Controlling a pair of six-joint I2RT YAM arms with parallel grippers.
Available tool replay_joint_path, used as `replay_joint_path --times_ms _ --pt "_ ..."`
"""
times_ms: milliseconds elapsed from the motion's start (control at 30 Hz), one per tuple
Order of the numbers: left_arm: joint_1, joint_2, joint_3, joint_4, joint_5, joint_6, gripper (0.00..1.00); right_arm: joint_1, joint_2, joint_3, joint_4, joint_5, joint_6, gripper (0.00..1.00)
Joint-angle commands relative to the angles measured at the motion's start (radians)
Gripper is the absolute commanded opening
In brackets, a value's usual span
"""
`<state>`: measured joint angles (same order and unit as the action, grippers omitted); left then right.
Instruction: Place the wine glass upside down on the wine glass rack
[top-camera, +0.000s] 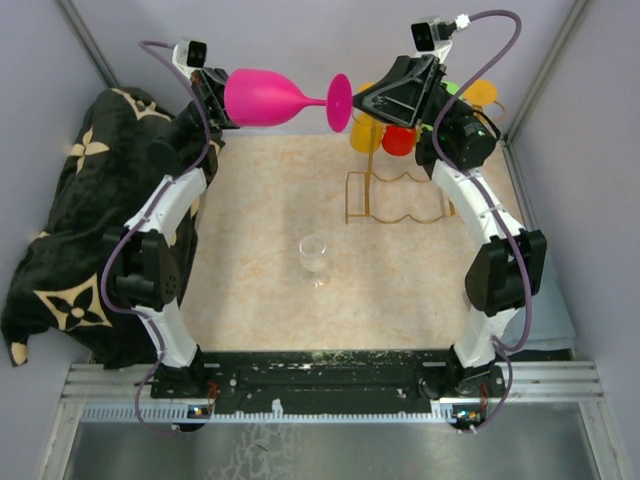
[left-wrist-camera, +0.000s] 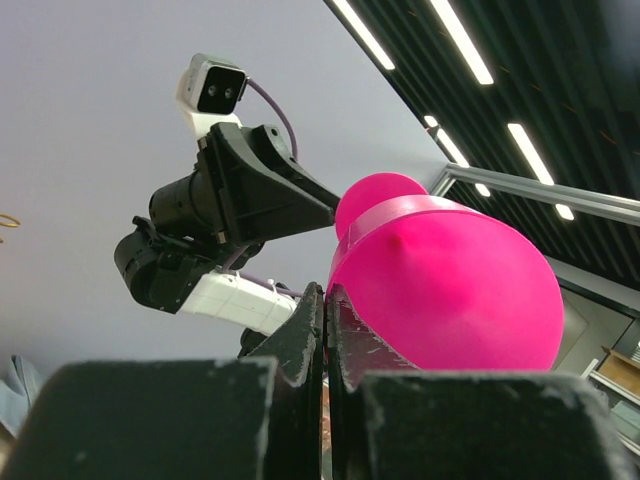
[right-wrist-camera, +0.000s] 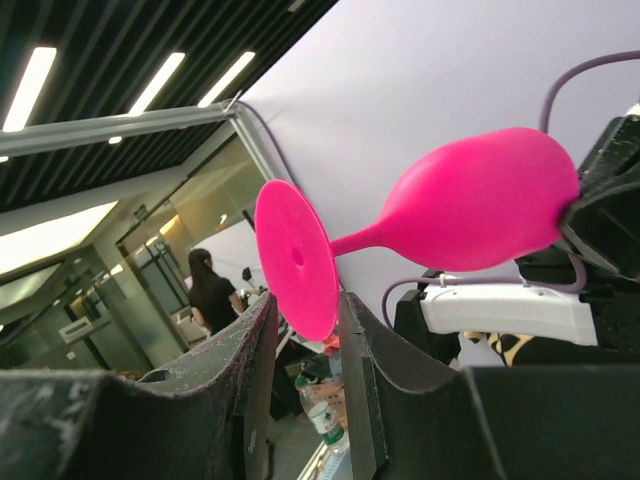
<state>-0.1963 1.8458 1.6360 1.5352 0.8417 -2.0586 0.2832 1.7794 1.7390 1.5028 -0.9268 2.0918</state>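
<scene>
A pink wine glass (top-camera: 265, 97) (left-wrist-camera: 450, 290) (right-wrist-camera: 470, 200) hangs on its side high above the back of the table, bowl to the left and foot (top-camera: 340, 101) (right-wrist-camera: 295, 258) to the right. My left gripper (top-camera: 218, 100) (left-wrist-camera: 327, 295) is shut on the rim of its bowl. My right gripper (top-camera: 358, 103) (right-wrist-camera: 305, 315) is open with the foot disc between its fingers; there is a gap on the left side, and the right finger is very near. The gold wire wine glass rack (top-camera: 400, 200) stands below and behind the right gripper.
Orange (top-camera: 366, 135) and red (top-camera: 399, 140) glasses hang on the rack, partly hidden by the right arm. A clear wine glass (top-camera: 315, 255) stands upright mid-table. A black patterned cloth (top-camera: 70, 230) is heaped along the left side.
</scene>
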Motion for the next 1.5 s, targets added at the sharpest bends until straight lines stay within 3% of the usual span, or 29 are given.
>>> replay_joint_path --times_ms 0,500,733,967,1067,1200,1467 --pt "-0.003 -0.033 0.003 0.255 -0.016 -0.095 0.0 0.032 0.01 0.077 0.115 0.024 0.101 0.32" --pt "-0.011 -0.044 0.025 0.255 -0.03 -0.108 0.0 0.074 0.032 0.141 0.078 0.016 0.086 0.32" --pt "-0.014 -0.047 0.028 0.255 -0.044 -0.117 0.0 0.096 0.033 0.156 0.063 0.01 0.08 0.23" --pt "-0.014 -0.05 0.022 0.255 -0.058 -0.12 0.0 0.11 0.021 0.144 0.051 0.006 0.069 0.0" --pt "-0.014 -0.053 0.018 0.255 -0.055 -0.117 0.0 0.111 0.009 0.131 0.047 0.01 0.058 0.0" --pt "-0.012 -0.06 0.002 0.255 -0.053 -0.105 0.28 0.111 -0.008 0.121 0.043 0.017 0.042 0.0" --pt "0.001 -0.067 -0.032 0.256 -0.049 -0.089 0.48 0.111 -0.015 0.111 0.04 0.028 0.038 0.0"
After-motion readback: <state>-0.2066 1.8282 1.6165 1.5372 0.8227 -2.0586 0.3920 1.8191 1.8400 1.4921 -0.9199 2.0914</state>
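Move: The held pink glass lies between the hands; its foot is about 4 cm left, 2 cm back and 2 cm above the right hand. The hanging orange glass is roughly 13 cm ahead, 3 cm right and 30 cm below; the hanging red glass is some 6 cm farther right. From the left hand, still pinching the bowl's rim, the foot is about 15 cm right, level fore and aft, and 5 cm up. Right hand eases about 4 cm back and left, pinches the pink glass's foot; left fingers then open halfway. ##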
